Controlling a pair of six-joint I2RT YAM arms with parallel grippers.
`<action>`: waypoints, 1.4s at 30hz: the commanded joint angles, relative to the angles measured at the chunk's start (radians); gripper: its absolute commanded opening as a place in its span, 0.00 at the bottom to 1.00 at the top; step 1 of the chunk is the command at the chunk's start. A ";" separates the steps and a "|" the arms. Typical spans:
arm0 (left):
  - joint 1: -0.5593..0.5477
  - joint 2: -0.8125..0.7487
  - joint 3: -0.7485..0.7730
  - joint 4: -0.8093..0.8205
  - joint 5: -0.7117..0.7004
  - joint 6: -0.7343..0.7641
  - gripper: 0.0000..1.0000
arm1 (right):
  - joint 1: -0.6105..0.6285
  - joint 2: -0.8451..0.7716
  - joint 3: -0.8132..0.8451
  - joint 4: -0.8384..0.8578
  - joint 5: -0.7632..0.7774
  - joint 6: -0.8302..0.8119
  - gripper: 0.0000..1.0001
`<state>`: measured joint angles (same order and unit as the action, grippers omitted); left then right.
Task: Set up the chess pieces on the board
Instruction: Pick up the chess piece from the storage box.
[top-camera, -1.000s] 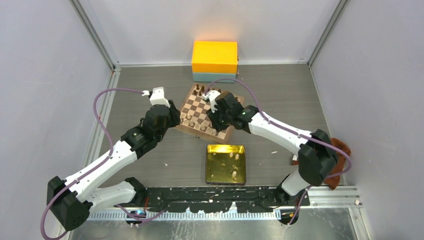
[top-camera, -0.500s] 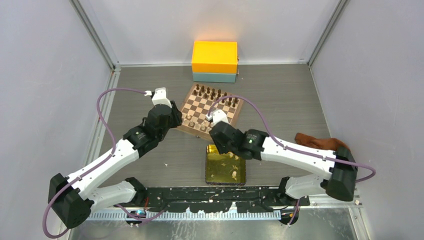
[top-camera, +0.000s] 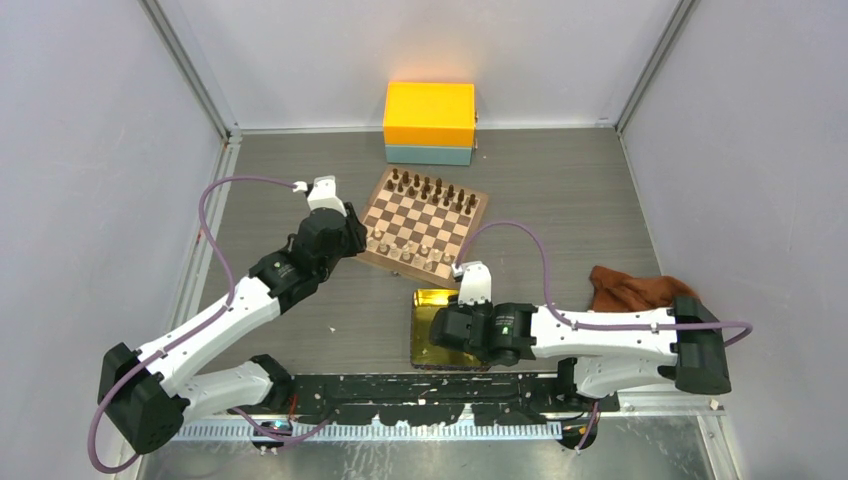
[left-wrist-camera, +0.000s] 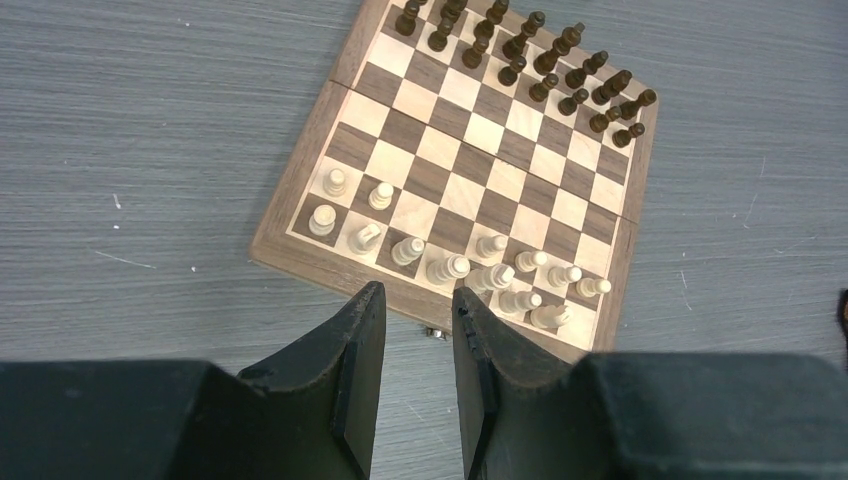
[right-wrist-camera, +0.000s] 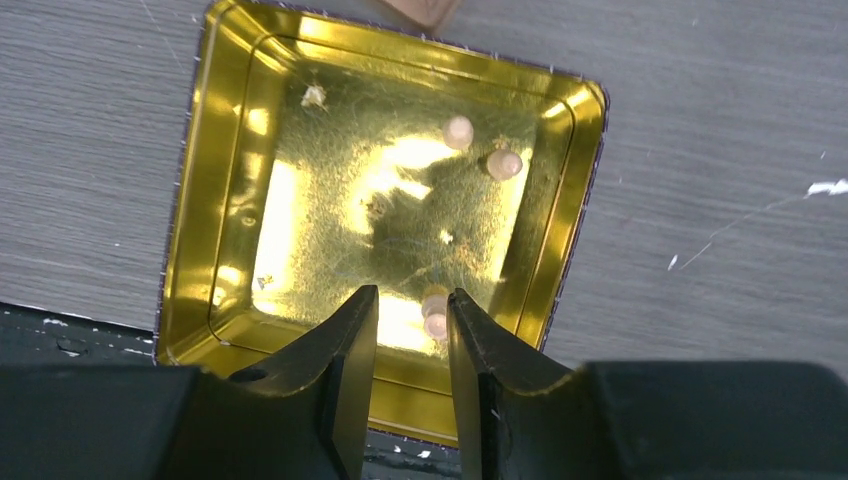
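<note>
The board (top-camera: 425, 205) (left-wrist-camera: 312, 270) lies at the table's middle back. Dark pieces (left-wrist-camera: 540, 60) fill its far rows. Several cream chess pieces (left-wrist-camera: 448, 268) (top-camera: 405, 250) stand on its two near rows. Three more cream pieces (right-wrist-camera: 458, 130) lie in the gold tray (right-wrist-camera: 215, 180) (top-camera: 428, 300) in front of the board. My right gripper (right-wrist-camera: 412, 292) (top-camera: 442, 326) hangs open over the tray's near edge. One cream piece (right-wrist-camera: 435, 315) lies just beyond its tips, apart from them. My left gripper (left-wrist-camera: 415, 290) (top-camera: 350, 240) stands open and empty at the board's near-left edge.
An orange box on a teal base (top-camera: 430, 115) stands behind the board. A brown cloth (top-camera: 625, 288) lies at the right, beside the right arm. Grey enclosure walls close in on both sides. The arms' black base rail (top-camera: 450, 390) runs along the near edge.
My right arm has pulled back from the board's near side to the gold tray, with its jaws open. The left arm has barely moved.
</note>
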<state>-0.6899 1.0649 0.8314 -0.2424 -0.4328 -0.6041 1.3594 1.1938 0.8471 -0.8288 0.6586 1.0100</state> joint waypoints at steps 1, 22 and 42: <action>-0.004 -0.001 0.002 0.041 0.001 -0.014 0.32 | 0.031 -0.017 -0.038 -0.013 0.054 0.208 0.38; -0.003 -0.006 -0.011 0.046 0.008 -0.017 0.32 | 0.105 0.015 -0.137 0.016 -0.005 0.389 0.38; -0.004 0.015 -0.006 0.064 0.018 -0.025 0.32 | 0.104 0.021 -0.189 0.057 -0.005 0.387 0.39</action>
<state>-0.6903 1.0756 0.8204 -0.2359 -0.4179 -0.6212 1.4578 1.2133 0.6670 -0.7963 0.6174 1.3651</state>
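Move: Down in the storage box, the nearest light chess piece stands about 4 cm back from the right hand, 2 cm to its right and 9 cm below. The two other pieces are some 4 cm ahead of this hand, 1 and 3 cm to its right. The box's middle lies level with the hand and 2 cm left. From the left hand, the nearest piece is roughly 19 cm back, 19 cm right and 19 cm below. Sinking about 6 cm into the storage box, the right hand also draws back some 4 cm, with a slight shift to its right, to come over the nearest chess piece. The backward travel ends about halfway and the rest is mainly a slowing descent; the wrist turns roughly 10 degrees clockwise and tips a little further down, fingers staying part open and not yet closed on the piece. ##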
